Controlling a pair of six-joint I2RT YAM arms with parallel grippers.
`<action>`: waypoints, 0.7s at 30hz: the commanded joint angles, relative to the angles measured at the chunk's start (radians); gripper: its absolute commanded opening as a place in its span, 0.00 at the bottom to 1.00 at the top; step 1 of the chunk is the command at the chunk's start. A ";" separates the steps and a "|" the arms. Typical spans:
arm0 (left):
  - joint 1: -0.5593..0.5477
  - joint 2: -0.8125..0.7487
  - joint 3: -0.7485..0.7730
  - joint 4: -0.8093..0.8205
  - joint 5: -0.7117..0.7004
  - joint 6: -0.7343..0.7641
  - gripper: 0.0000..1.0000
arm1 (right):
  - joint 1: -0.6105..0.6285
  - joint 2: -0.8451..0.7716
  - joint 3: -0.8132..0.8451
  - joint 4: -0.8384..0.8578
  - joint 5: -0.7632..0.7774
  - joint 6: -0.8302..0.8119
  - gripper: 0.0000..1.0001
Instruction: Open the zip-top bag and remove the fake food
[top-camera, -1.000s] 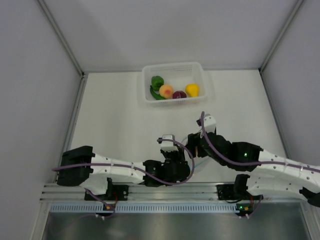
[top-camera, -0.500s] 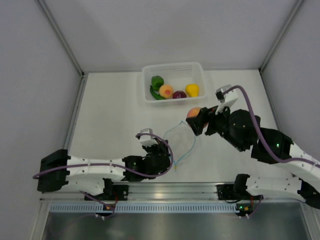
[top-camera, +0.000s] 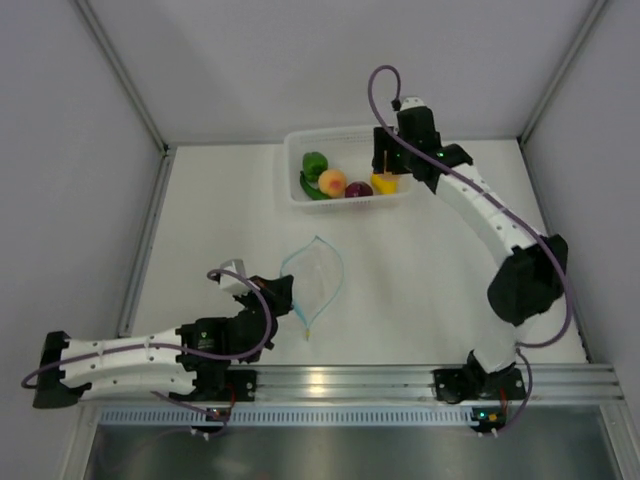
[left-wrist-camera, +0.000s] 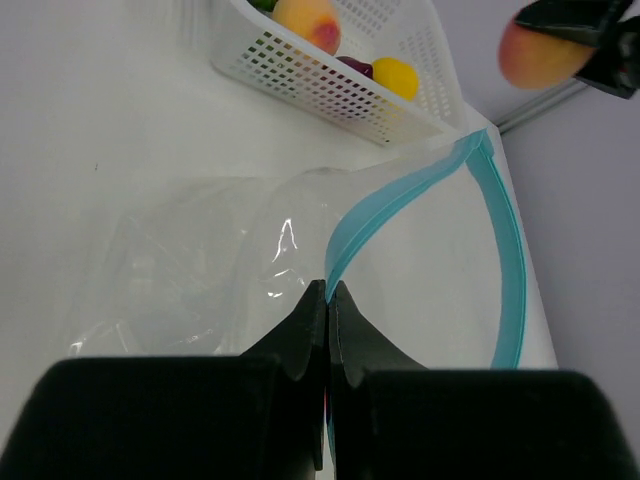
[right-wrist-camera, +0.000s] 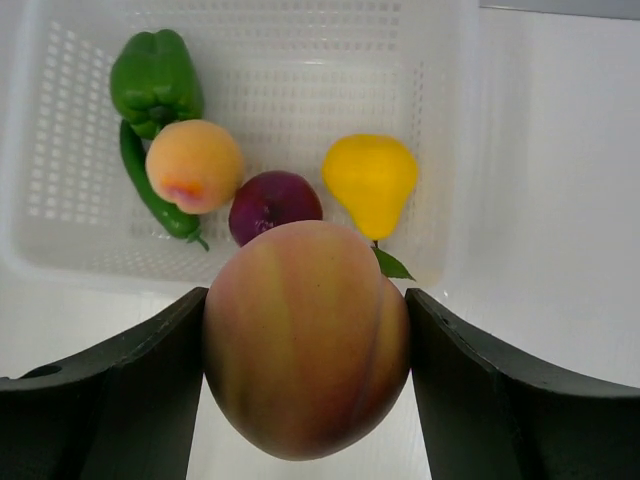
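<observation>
The zip-top bag (top-camera: 320, 268) hangs from my left gripper over the table with its light blue zip strip (left-wrist-camera: 400, 195) spread open, and nothing shows inside it. My left gripper (left-wrist-camera: 328, 292) is shut on the left side of that strip (top-camera: 283, 292). My right gripper (right-wrist-camera: 306, 300) is shut on a peach-orange fruit (right-wrist-camera: 305, 345), held above the front of the white basket (right-wrist-camera: 440, 110). In the basket lie other fake food: a green pepper (right-wrist-camera: 155, 78), a slim green chili (right-wrist-camera: 150, 195), a smaller peach fruit (right-wrist-camera: 193, 165), a purple piece (right-wrist-camera: 272, 205) and a yellow pear (right-wrist-camera: 370, 182).
The white mesh basket (top-camera: 295, 195) stands at the back middle of the table, against the rear wall. Grey walls close in the table on the left, right and back. The right arm (top-camera: 500, 230) stretches across the right half of the table.
My right arm carried the peach-orange fruit from the bag up and back to above the basket. My left arm drew back to the left, still gripping the zip strip; the bag shifted left.
</observation>
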 joint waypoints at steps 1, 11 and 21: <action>0.004 -0.022 0.014 -0.031 -0.001 0.102 0.00 | -0.025 0.149 0.196 0.109 -0.014 -0.066 0.43; 0.007 -0.002 0.111 -0.106 0.065 0.235 0.00 | -0.040 0.634 0.648 0.146 -0.046 -0.162 0.55; 0.028 0.059 0.172 -0.155 0.085 0.278 0.00 | -0.039 0.621 0.651 0.214 -0.046 -0.196 1.00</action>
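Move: The right hand already holds the second peach. It is to go to the free spot in the white basket, some 20 cm ahead of the hand, 10 cm to its left and about 18 cm below. Around that spot, seen from this hand, the pear lies about 12 cm straight ahead, the plum 10 ahead and 6 left, the first peach 12 ahead and 12 left, and the green pepper 18 ahead and 18 left. From the left hand, the free spot is roughly 48 cm ahead and 13 right. Still gripping the peach, the right hand sweeps forward some 16 cm into the space over the basket, sinking nearly 8 cm and drifting about 5 cm left. It slows there, opens wide to let go of the peach, then starts to lift slightly. The left hand keeps its pinch on the bag's zip edge almost in place, rolling about 15 degrees with its left side rising. ##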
